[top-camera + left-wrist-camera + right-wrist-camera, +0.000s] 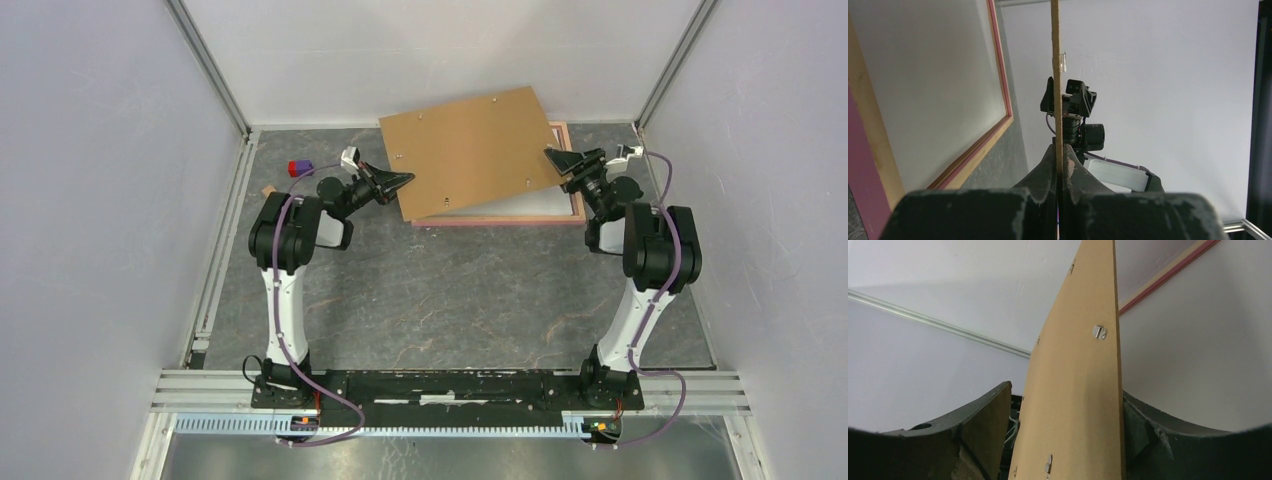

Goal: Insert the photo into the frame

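A brown backing board (pixel 470 150) hangs tilted over the salmon-pink frame (pixel 520 219) at the back of the table. My left gripper (pixel 405 180) is shut on the board's left edge. In the left wrist view the board (pixel 1055 75) stands edge-on, pinched between the fingers of that gripper (pixel 1062 162). My right gripper (pixel 553 160) is open. Its fingers straddle the board's right edge (pixel 1078 390) with gaps on both sides. Inside the frame (pixel 1000 65) lies the photo (pixel 933 85), plain white side up and mostly covered by the board.
A small red and purple object (pixel 300 167) and a tan block (pixel 268 188) lie at the left of the mat, behind the left arm. White enclosure walls close in on three sides. The frame sits close to the back wall.
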Tool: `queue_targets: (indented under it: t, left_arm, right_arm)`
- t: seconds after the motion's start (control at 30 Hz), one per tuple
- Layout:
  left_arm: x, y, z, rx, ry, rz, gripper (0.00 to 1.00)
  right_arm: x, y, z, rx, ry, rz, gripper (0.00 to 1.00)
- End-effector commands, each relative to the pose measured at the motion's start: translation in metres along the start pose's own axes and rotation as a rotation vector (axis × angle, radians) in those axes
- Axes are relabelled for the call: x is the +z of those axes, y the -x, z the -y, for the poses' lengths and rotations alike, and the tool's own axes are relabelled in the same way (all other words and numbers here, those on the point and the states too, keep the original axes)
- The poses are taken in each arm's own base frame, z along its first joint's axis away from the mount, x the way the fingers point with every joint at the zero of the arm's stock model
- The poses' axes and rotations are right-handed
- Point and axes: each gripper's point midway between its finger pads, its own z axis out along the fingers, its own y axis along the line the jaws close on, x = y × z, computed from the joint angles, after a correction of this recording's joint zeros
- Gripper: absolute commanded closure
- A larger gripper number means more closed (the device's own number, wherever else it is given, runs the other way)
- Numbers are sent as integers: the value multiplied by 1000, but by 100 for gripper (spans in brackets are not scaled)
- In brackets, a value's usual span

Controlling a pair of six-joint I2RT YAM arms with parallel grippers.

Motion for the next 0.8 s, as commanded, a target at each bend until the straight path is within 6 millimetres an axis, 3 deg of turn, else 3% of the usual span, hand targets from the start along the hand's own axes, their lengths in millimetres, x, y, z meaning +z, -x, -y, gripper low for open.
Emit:
queue_targets:
  t: [0.0,0.17,0.4,0.6,0.77]
  left_arm:
    - [0,-6,28,69,-84,-77,98]
    - [-2,0,23,85,-56,-68,98]
    - [-2,2,19,97,-38,-56,98]
    - [-2,2,20,119,-38,-68,98]
    - [-1,4,11,156,22,-68,98]
  right_arm:
    - [1,6,-15,-33,111,-68,29]
    - [-9,6,-18,-14,174,-176,34]
    - [-16,-7,4,-21,111,-302,35]
    - [-24,-15,8,49,131,-348,54]
    - [-26,-17,23,43,73,-351,61]
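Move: The left gripper holds the brown backing board by its left edge; the frame's middle lies about 21 cm to its right, 3 cm ahead and some 8 cm below, with the photo's white back lying in it. The board's middle is roughly 14 cm right and 7 cm ahead, about level. From the right gripper, whose open fingers straddle the board's right edge, the board's middle is about 20 cm left and 5 cm ahead, the frame's 13 cm left and 10 cm below. Sink the right gripper about 3.5 cm beside the board's right edge while drawing it back some 2 cm and turning it counter-clockwise nearly 20 degrees. Narrow its wide-open fingers around the edge without shutting them fully. Keep the left pinch on the board's left edge and lower that side about 2 cm towards the frame, tipping the fingers slightly down. ##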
